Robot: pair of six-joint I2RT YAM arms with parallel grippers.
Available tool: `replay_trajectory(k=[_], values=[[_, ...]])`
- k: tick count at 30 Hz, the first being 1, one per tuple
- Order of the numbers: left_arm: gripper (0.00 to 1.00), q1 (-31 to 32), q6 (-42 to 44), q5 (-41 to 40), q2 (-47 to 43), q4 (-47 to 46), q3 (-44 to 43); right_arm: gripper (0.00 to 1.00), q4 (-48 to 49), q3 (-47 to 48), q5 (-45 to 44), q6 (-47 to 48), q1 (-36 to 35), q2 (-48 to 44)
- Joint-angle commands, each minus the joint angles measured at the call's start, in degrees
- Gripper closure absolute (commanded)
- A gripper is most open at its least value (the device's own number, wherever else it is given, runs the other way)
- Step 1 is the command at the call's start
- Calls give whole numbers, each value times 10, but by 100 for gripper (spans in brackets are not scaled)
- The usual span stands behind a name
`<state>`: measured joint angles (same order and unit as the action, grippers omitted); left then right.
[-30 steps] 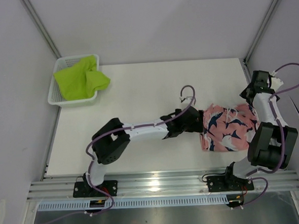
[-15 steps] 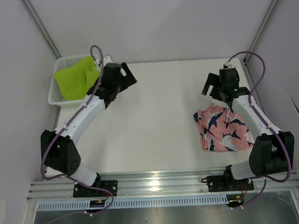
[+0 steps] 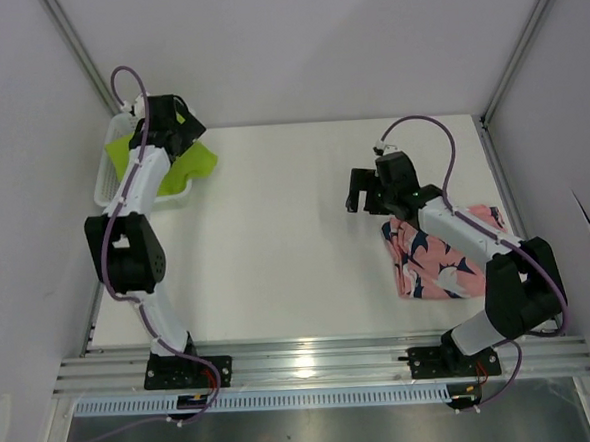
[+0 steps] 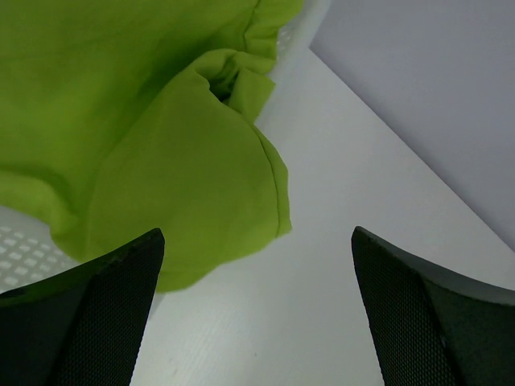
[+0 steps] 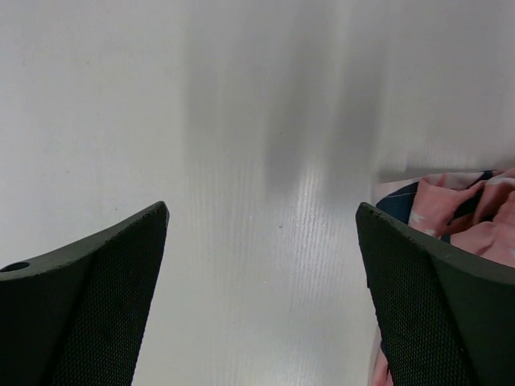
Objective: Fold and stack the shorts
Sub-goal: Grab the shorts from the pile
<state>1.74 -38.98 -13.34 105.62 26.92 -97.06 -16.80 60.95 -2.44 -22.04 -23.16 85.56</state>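
The lime-green shorts [image 3: 189,165] lie crumpled in the white mesh basket [image 3: 106,190] at the back left, one lobe spilling over its rim onto the table. My left gripper [image 3: 181,130] hovers over them, open and empty. In the left wrist view the green shorts [image 4: 161,137] fill the upper left, ahead of my left gripper [image 4: 256,265]. The coral-pink printed shorts [image 3: 446,257] lie bunched at the right front. My right gripper [image 3: 362,199] hangs open just left of their far corner. The right wrist view shows the pink shorts [image 5: 475,211] beside my right gripper [image 5: 261,241].
The basket's mesh wall [image 4: 16,249] shows under the green cloth. Grey enclosure walls and slanted frame posts [image 3: 84,54] close in the table at the back and sides. An aluminium rail [image 3: 314,360] with both arm bases runs along the near edge.
The left arm swung from the pink shorts across to the basket. The right arm came in from the right edge to the pink shorts' left corner. Both jaws stand wide.
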Motion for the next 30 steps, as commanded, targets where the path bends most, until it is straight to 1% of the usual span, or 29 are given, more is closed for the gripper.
replay_trajectory(k=[1,3,5,8,9,10,12,13,14,15,19,24,25,27,29,30], values=[[1,-16,-11,2,93,39,-90,0,33,-3,1,-2,-15,7],[1,-37,-19,5,127,62,-138,1,35,-10,1,-2,-25,5],[4,-50,-24,19,163,56,-148,0,40,-18,0,-4,-31,-2],[18,-64,-35,38,178,42,-148,0,50,-36,5,-6,-33,-7],[25,-66,-37,39,177,25,-142,0,53,-41,7,-7,-33,-8],[40,-69,-39,39,173,17,-127,1,57,-46,9,-9,-33,-9],[55,-75,-40,47,160,-10,-108,0,59,-50,11,-9,-33,-10],[77,-77,-38,59,158,-16,-103,0,59,-53,9,-8,-33,-9],[91,-80,-36,61,157,-14,-106,0,59,-53,7,-9,-34,-8],[100,-81,-37,60,152,-8,-109,0,60,-53,7,-9,-34,-9],[100,-80,-30,45,65,-27,-79,0,64,-53,9,-10,-34,-5],[100,-80,-5,28,-18,-17,-96,1,67,-47,9,-10,-39,5],[100,-78,7,30,-50,-22,-91,0,69,-47,10,-11,-40,7],[100,-71,21,43,-87,-58,-66,1,68,-43,11,-11,-42,9],[100,-56,41,68,-144,-92,-51,1,66,-40,9,-11,-43,10],[100,-49,44,90,-160,-94,-46,0,65,-36,9,-11,-43,11]])
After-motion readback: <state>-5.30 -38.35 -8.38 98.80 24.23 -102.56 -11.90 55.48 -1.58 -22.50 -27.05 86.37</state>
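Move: The green shorts lie heaped in the white basket, their middle about 7 cm to the left of the open left hand, some 2 cm ahead and 11 cm below it. The basket's own middle is about 11 cm to the left, 2 cm ahead and 17 cm down. From the right hand the green shorts are far off, roughly 48 cm to the left, 18 cm ahead and 3 cm lower. The left fingers shut on a fold of the green shorts and keep the pinch, after dropping open about 10 cm onto the heap while easing some 5 cm forward and 5 cm left. The hand then lifts fast, about 20 cm, drawing back some 5 cm as its fingers tip upward. The empty right hand, open, sinks about 3 cm and drifts slightly left and back. ##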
